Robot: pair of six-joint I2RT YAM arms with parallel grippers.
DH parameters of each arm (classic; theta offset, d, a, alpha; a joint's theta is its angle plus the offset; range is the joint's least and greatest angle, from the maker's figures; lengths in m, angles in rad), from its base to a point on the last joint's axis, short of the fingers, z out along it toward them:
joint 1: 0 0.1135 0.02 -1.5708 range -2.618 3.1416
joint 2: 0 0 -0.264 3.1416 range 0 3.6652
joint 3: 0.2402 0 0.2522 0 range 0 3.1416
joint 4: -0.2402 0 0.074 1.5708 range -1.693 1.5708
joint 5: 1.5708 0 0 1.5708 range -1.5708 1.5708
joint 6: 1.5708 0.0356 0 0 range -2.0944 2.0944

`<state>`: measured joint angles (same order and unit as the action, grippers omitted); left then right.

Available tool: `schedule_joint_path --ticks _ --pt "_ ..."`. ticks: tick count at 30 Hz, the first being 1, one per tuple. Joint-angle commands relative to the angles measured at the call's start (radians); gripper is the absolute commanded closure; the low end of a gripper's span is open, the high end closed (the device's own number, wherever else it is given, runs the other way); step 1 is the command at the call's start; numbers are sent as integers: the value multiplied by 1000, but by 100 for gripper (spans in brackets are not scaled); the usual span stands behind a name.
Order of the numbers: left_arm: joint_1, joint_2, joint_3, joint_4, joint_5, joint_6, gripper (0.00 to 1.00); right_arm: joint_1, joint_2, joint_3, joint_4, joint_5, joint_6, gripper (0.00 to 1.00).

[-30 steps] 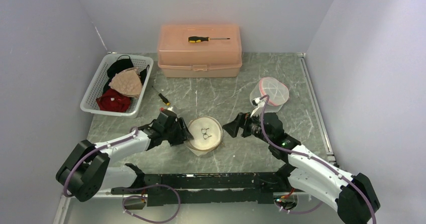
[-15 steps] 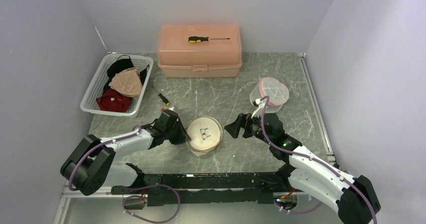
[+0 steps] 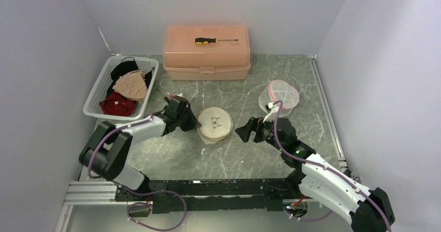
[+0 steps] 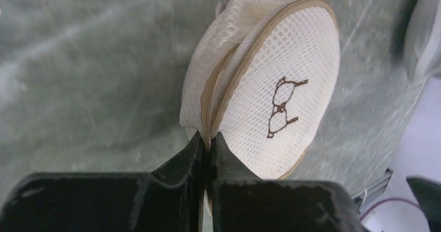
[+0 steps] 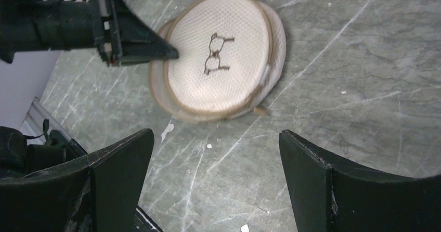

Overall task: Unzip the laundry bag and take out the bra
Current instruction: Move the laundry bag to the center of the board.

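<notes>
The laundry bag [image 3: 215,124] is a round cream mesh pouch with a tan zipper band [image 4: 229,81] and a brown glasses drawing; it is zipped, so the bra is hidden. My left gripper [image 3: 195,125] is shut on the zipper seam at the bag's left edge, seen close in the left wrist view [image 4: 209,143]. The bag [image 5: 221,81] tilts up off the table at that side. A small tan tab [image 5: 258,111] sticks out at its near right edge. My right gripper [image 3: 240,132] stands open just right of the bag, nothing between its fingers [image 5: 119,164].
At the back left a white basket [image 3: 99,94] holds dark, beige and red garments. A pink toolbox [image 3: 206,60] at the back carries a screwdriver [image 3: 216,40]. A small screwdriver [image 3: 170,103] lies near the left arm. A second mesh bag with pink rim [image 3: 281,97] sits right.
My left gripper has closed on the bag's edge and drawn it away from the near edge, toward the back. The right gripper followed slightly and stays open.
</notes>
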<state>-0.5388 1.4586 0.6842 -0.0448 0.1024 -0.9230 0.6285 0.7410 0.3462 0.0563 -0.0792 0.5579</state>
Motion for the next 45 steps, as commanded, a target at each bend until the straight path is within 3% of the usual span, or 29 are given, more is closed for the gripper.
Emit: schedule_joint_path --ticks 1,7,17,20,23,29,36,44,45 --pt "62 116 77 85 3 13 97 -3 -29 21 -9 36 -24 6" --pt "115 232 156 193 -77 17 97 -6 -55 27 -33 53 -32 6" --pt "167 352 240 392 -89 44 97 -5 -114 14 -52 126 -4 6" --pt "177 385 274 378 -76 52 96 -5 -133 21 -73 140 -6 6" --pt "178 396 279 344 -66 44 88 -6 -151 40 -118 155 -5 6" --pt "181 368 219 331 -30 14 50 -5 -176 104 -196 217 13 3" --pt "183 196 168 217 -15 -11 32 -6 -135 261 -323 359 9 3" --pt "133 -243 103 -92 -69 1 25 -23 6 497 -484 705 57 4" --pt "122 -316 90 -131 -85 17 16 -43 23 511 -487 728 78 4"
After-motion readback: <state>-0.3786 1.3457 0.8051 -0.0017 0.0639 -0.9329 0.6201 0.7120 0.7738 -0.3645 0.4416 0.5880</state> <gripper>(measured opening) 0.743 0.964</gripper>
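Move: The left hand already has the laundry bag pinched by its left rim; the bag's middle is about 7 cm to its right and 1 cm ahead. The clear spot it is bound for lies some 16 cm ahead and 5 cm right, with the pink box's middle about 35 cm ahead and 4 cm right, and the table screwdriver roughly 13 cm ahead and 12 cm left. From the right hand that spot is about 22 cm ahead, 15 cm left. Still pinching the rim, the left hand swiftly takes the laundry bag some 15 cm forward over the board towards the pink box, turning about 10 degrees counter-clockwise, then opens and lets go, backing off and rising clear with the fingertips lifting. The wide-open right hand drifts right and then climbs away to the right and a little forward, about 12 cm up in all, turning some 30 degrees clockwise. ##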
